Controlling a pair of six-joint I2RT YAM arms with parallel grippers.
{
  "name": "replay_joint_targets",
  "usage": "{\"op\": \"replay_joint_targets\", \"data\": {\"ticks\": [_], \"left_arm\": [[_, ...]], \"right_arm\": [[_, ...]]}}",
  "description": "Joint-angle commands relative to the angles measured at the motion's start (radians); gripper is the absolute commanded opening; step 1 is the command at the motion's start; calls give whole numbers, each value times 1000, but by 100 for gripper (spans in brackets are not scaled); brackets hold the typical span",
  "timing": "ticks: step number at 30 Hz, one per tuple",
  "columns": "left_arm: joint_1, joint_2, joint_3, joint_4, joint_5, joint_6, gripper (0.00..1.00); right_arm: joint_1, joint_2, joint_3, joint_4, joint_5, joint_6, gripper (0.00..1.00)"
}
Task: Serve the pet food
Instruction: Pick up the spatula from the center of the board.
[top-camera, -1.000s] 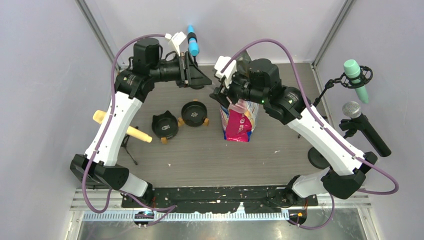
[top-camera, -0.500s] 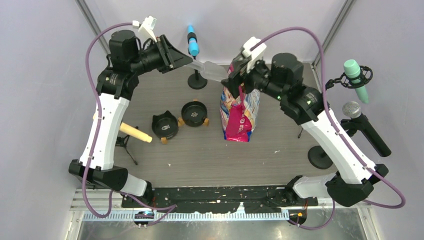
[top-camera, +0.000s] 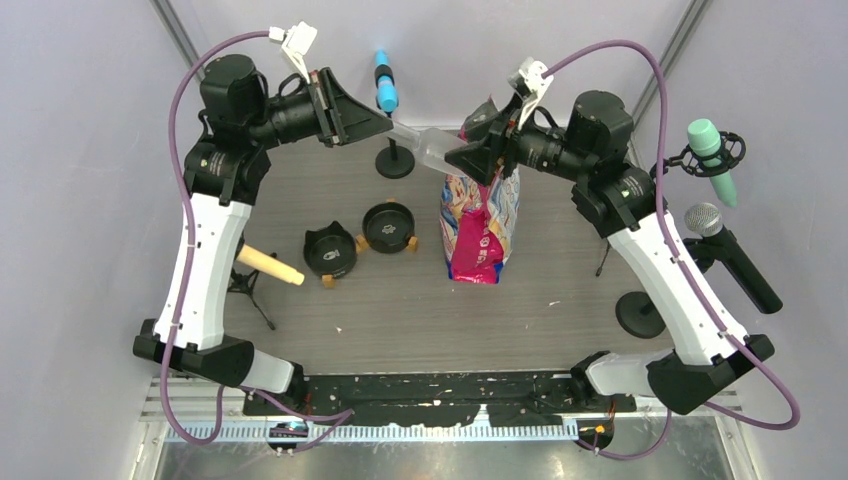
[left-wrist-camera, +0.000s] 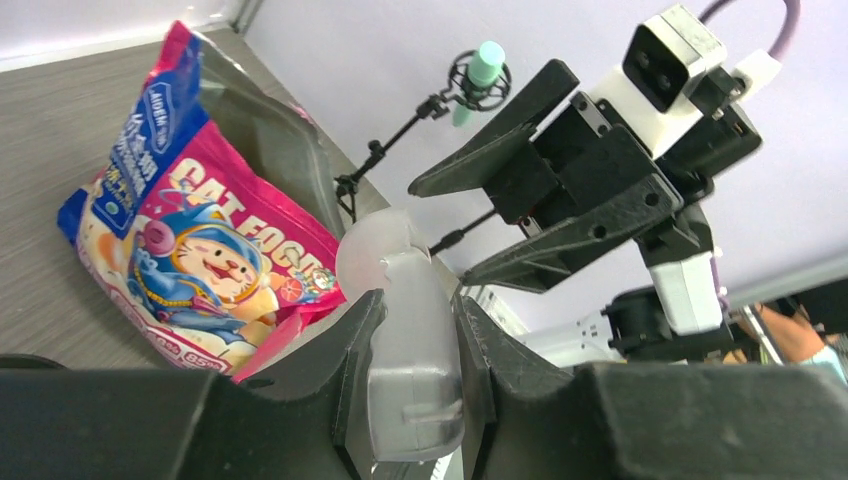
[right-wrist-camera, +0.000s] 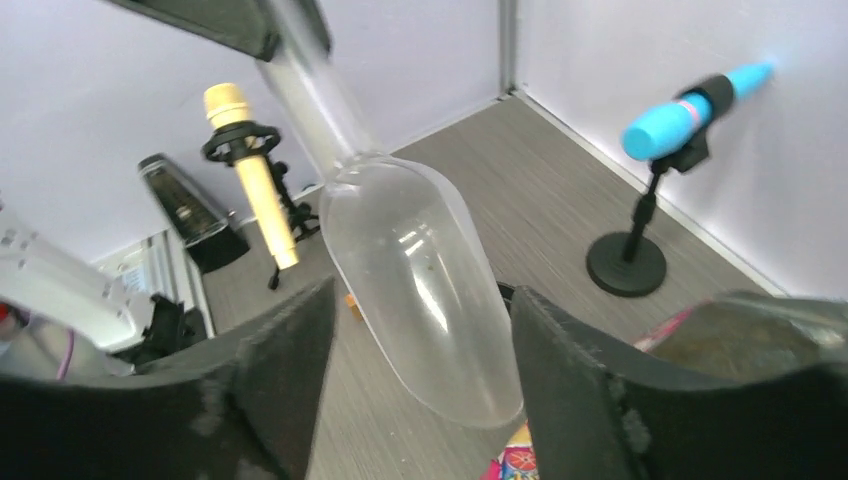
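My left gripper is shut on the handle of a clear plastic scoop, held in the air at the back of the table. The scoop's empty bowl reaches between the wide-apart fingers of my right gripper, which is open and faces it above the bag's top. The pink cat food bag stands upright with its mouth open. The pet food itself is not clearly visible; the bag's inside is a dim brownish blur.
Two black bowls with wooden feet sit left of the bag. Microphones on stands ring the table: blue at the back, yellow left, green and black right.
My left arm rose and moved the scoop slightly left. My right gripper stayed wide open and drew back right, now pointing left at the scoop.
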Motion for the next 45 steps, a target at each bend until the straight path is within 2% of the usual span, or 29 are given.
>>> {"op": "replay_joint_targets", "data": {"ticks": [1, 6, 7, 11, 15, 19, 21, 22, 24, 25, 27, 28, 29, 31, 33, 35, 37, 41, 45], "left_arm": [[2, -13, 37, 43, 172, 58, 0], [0, -21, 5, 81, 215, 26, 0], [0, -19, -4, 102, 230, 5, 0], [0, -25, -36, 162, 249, -52, 0], [0, -28, -41, 156, 258, -62, 0], [0, -33, -52, 135, 263, -52, 0], [0, -35, -57, 125, 263, -44, 0], [0, -36, -56, 118, 263, -40, 0], [0, -39, -53, 104, 261, -31, 0], [-1, -39, -51, 98, 260, -26, 0], [0, -37, -42, 74, 261, -11, 0], [0, -33, -36, 55, 259, 1, 0], [0, -29, -30, 33, 259, 19, 3], [0, -24, -23, -30, 265, 87, 15], [-1, -23, -28, -125, 265, 202, 32], [-2, -20, -27, -239, 248, 283, 42], [-3, -15, -37, -265, 253, 292, 48], [-6, -21, -66, -200, 290, 216, 58], [-6, -33, -96, -156, 313, 160, 59]], "right_arm": [[4, -32, 29, 47, -199, -164, 64], [17, 24, 100, -45, -216, -268, 50], [36, 33, 119, -89, -216, -285, 44], [107, 90, 199, -228, -137, -401, 37], [142, 108, 205, -251, -54, -439, 36], [146, 109, 204, -249, -33, -442, 36], [148, 109, 199, -250, -17, -444, 38], [152, 106, 192, -252, 1, -448, 43], [159, 102, 177, -257, 32, -463, 47], [161, 97, 173, -258, 41, -473, 45], [165, 93, 170, -263, 54, -486, 29], [169, 91, 170, -264, 61, -490, 14], [171, 90, 170, -264, 66, -496, 7], [185, 87, 173, -274, 78, -519, 5], [203, 86, 177, -301, 90, -559, 5], [229, 83, 175, -317, 140, -612, 5], [245, 72, 150, -311, 170, -644, 5], [252, 54, 116, -281, 184, -666, 5], [253, 59, 116, -275, 184, -662, 5]]}}
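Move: The left hand holds the spatula by its handle, and the spatula's bowl lies about 8 cm to that hand's right, level front to back and some 4 cm lower. For the empty, open right hand the same bowl is roughly 3 cm to its left, level front to back and about 1 cm higher. From the right hand, the cat food bag stands about 5 cm right and 1 cm ahead, its middle some 28 cm below; the round dish is roughly 11 cm left, 2 cm ahead and 44 cm below. The right hand closes part way as it goes left and slightly back to the spatula's bowl, then sinks, some 6 cm lower overall, rolling about 30 degrees with its fingertips dipping, and its fingers shut to pinch the bowl's side rim. The left hand keeps the handle while drawing back about 3 cm and turning slightly clockwise, pauses until the right hand has its grip, then opens around the handle and sinks with the spatula about 5 cm. ##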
